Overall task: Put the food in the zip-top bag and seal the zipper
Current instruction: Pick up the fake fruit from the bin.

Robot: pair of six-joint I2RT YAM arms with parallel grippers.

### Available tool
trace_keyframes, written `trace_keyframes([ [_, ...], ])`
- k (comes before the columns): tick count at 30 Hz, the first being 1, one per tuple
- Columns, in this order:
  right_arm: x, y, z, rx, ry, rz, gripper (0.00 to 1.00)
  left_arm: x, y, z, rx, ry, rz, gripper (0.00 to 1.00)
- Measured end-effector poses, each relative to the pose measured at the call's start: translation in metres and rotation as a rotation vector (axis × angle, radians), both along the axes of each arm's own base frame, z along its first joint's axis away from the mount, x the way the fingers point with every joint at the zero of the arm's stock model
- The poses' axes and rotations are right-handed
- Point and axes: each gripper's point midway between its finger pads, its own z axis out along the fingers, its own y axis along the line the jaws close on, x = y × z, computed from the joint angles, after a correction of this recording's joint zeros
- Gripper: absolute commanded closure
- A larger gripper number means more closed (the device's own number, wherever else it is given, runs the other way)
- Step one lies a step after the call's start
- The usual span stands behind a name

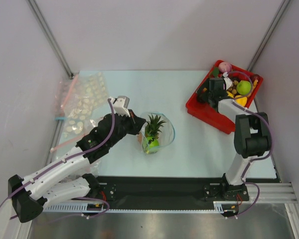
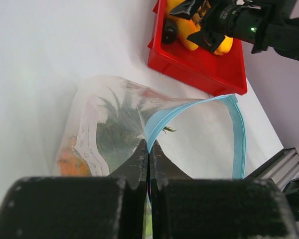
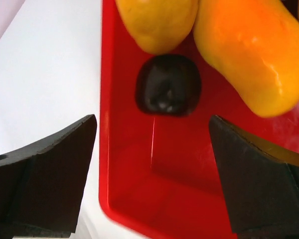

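The clear zip-top bag (image 1: 162,130) lies mid-table with its mouth held open. Inside it are the orange pineapple (image 2: 67,162) with green leaves (image 1: 154,124) and a green round fruit (image 1: 150,145). My left gripper (image 2: 149,144) is shut on the light-blue zipper (image 2: 236,134) at the left side of the mouth. My right gripper (image 3: 152,149) hangs open over the near-left corner of the red tray (image 3: 139,199), with nothing between its fingers. Just beyond its fingertips lies a dark piece (image 3: 168,89), next to a yellow piece (image 3: 157,22) and an orange piece (image 3: 244,55).
The red tray (image 1: 205,113) at the back right holds more toy foods, among them a green apple (image 1: 243,87) and a pink one (image 1: 224,66). A heap of clear bags with pink strips (image 1: 84,102) lies at the back left. Walls close in both sides.
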Motion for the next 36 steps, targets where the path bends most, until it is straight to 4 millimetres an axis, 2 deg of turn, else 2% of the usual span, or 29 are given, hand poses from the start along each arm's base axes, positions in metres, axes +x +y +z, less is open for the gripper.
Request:
trace_keyframes([
  [6, 0.026, -0.012, -0.04, 0.081, 0.047, -0.052, 0.1, 0.0, 0.0, 0.0, 0.0, 0.0, 0.0, 1.0],
  [9, 0.028, -0.012, -0.057, 0.109, 0.07, -0.06, 0.28, 0.0, 0.0, 0.0, 0.0, 0.0, 0.0, 1.0],
  [10, 0.028, -0.01, -0.06, 0.114, 0.076, -0.056, 0.42, 0.0, 0.0, 0.0, 0.0, 0.0, 0.0, 1.0],
  [13, 0.029, -0.006, -0.062, 0.13, 0.075, -0.041, 0.53, 0.0, 0.0, 0.0, 0.0, 0.0, 0.0, 1.0],
  [16, 0.031, -0.004, -0.054, 0.131, 0.045, -0.024, 0.58, 0.0, 0.0, 0.0, 0.0, 0.0, 0.0, 1.0],
  [18, 0.022, -0.004, -0.045, 0.128, 0.031, -0.01, 0.6, 0.0, 0.0, 0.0, 0.0, 0.0, 0.0, 1.0],
  [20, 0.009, -0.003, -0.029, 0.126, 0.009, 0.008, 0.61, 0.0, 0.0, 0.0, 0.0, 0.0, 0.0, 0.99],
  [22, -0.003, -0.001, -0.002, 0.129, -0.038, 0.037, 0.62, 0.0, 0.0, 0.0, -0.001, 0.0, 0.0, 1.0],
  [28, -0.045, 0.016, 0.105, 0.139, -0.257, 0.155, 0.62, 0.0, 0.0, 0.0, -0.001, 0.0, -0.001, 0.99],
  [32, -0.093, 0.049, 0.166, 0.127, -0.401, 0.283, 0.61, -0.001, -0.001, 0.0, -0.001, 0.0, -0.005, 1.0],
  [36, -0.163, 0.097, 0.203, 0.112, -0.541, 0.484, 0.61, -0.001, 0.0, 0.001, -0.002, 0.0, -0.005, 1.0],
])
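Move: The dark round fruit in the red bin lies about 6 cm below the open right hand and 3 cm ahead. Level with it, the mango is some 8 cm to its right and 1 cm nearer the base; the orange fruit is about 8 cm farther out and 4 cm right of it. From the left hand, the dark fruit is roughly 29 cm ahead, 36 cm right and 20 cm lower. Right hand dips forward some 6 cm, pinches the dark fruit, lifts it about 25 cm, back and left. ##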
